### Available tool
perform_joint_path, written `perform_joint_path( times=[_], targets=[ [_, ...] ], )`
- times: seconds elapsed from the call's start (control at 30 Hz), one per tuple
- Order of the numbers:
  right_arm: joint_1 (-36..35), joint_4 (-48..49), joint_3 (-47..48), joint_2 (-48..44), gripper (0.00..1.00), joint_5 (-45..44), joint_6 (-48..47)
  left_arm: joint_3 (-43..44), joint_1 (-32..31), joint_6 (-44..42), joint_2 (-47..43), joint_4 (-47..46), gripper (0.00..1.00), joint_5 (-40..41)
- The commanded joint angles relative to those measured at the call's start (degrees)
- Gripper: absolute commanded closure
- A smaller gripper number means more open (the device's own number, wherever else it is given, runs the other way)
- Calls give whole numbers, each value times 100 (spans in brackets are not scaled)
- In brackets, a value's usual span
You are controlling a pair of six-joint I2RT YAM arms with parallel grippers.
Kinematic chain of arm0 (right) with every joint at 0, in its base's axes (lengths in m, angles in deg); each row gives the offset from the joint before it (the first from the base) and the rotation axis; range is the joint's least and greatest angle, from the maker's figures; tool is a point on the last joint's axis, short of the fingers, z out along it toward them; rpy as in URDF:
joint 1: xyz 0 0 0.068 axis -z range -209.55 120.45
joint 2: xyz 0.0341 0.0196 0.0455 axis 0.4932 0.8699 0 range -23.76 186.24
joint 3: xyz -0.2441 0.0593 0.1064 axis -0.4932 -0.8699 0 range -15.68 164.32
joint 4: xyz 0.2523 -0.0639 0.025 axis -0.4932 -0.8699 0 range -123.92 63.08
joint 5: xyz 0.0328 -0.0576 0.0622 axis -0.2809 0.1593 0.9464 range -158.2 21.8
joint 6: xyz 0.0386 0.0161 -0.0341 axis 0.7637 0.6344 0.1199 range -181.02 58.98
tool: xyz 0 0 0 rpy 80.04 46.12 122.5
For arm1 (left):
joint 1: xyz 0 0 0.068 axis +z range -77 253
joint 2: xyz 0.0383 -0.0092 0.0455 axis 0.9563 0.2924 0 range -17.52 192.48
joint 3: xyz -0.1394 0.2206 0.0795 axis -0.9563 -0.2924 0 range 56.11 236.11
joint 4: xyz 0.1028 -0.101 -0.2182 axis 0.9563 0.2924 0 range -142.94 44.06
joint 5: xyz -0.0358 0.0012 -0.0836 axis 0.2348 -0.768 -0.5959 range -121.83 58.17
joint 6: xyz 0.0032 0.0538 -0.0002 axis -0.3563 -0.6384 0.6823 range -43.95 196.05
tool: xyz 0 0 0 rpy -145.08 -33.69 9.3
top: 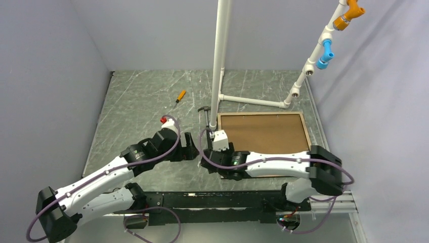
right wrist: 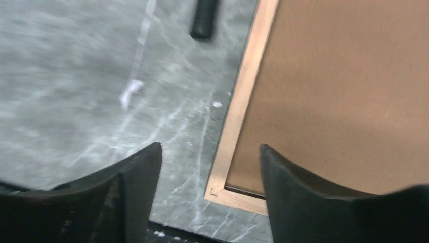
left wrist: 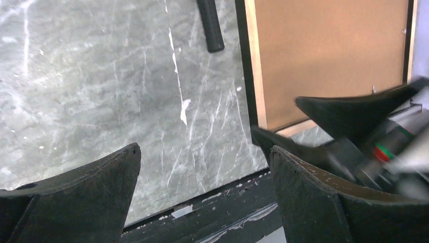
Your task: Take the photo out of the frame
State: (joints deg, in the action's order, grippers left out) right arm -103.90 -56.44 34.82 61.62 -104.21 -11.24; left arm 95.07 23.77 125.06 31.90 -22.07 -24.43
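The frame (top: 307,129) lies face down at the right of the table, showing a pale wood back rim with a black outer edge (left wrist: 242,61). Set in it is the photo's plain brown backing board (top: 263,132); the print side is hidden. My right gripper (right wrist: 210,147) hovers open over the frame's near-left corner (right wrist: 222,190), one finger above the marble and one above the board (right wrist: 344,91). It holds nothing. My left gripper (left wrist: 203,149) stands wide open just left of that corner, over bare table. The right gripper's fingertips (left wrist: 324,109) show in its view.
A black hammer handle (top: 205,114) lies just left of the frame's far-left corner. An orange screwdriver (top: 180,96) lies further left. A white pipe post (top: 220,55) rises behind the frame. The table's black front edge (left wrist: 217,212) is close below.
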Motion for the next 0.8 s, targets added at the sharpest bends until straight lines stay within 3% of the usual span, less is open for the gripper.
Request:
perform_joint_path(
  times=[0.0, 0.17, 0.33, 0.6, 0.77],
  targets=[
    [117, 128, 555, -940, 20, -112, -859, 601, 392, -215, 283, 248, 1, 154],
    [858, 493, -7, -2089, 3, 452, -1577, 643, 1657, -498, 328, 34, 1, -597],
    [2123, 637, -641, -2853, 4, 1734, -1895, 860, 2914, -748, 992, -548, 1, -1599],
    [2811, 221, -702, -3261, 6, 2351, -2144, 2728, 3516, -2369, 3272, -237, 1, -1496],
    [3230, 369, -887, -3452, 6, 2787, -2196, 4092, 3623, -3489, 4830, 273, 4, -775]
  ],
)
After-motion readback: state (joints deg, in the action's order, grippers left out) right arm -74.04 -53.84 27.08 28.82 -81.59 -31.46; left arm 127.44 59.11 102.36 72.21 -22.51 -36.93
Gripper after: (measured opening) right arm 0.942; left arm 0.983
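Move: The screwdriver lies about 38 cm ahead of the left hand, 7 cm to its left and 12 cm below. The hammer's middle is some 20 cm ahead of that hand, 7 cm right, and the upright pipe's foot 20 cm ahead, 10 cm right. From the right hand, just above the frame's near left corner, the face-down frame's middle is about 12 cm ahead, 20 cm right and 4 cm lower; the hammer's middle is 20 cm ahead, 5 cm left. Towards the screwdriver, the left hand sweeps roughly 20 cm forward and some 8 cm left, wide open and nearly level, still travelling fast. Already clear of the frame, the right hand rises about 12 cm while opening the rest of the way, works about 6 cm forward, then swings right over the frame's left part, settling a little lower, its left side rolled up some 20 degrees. ##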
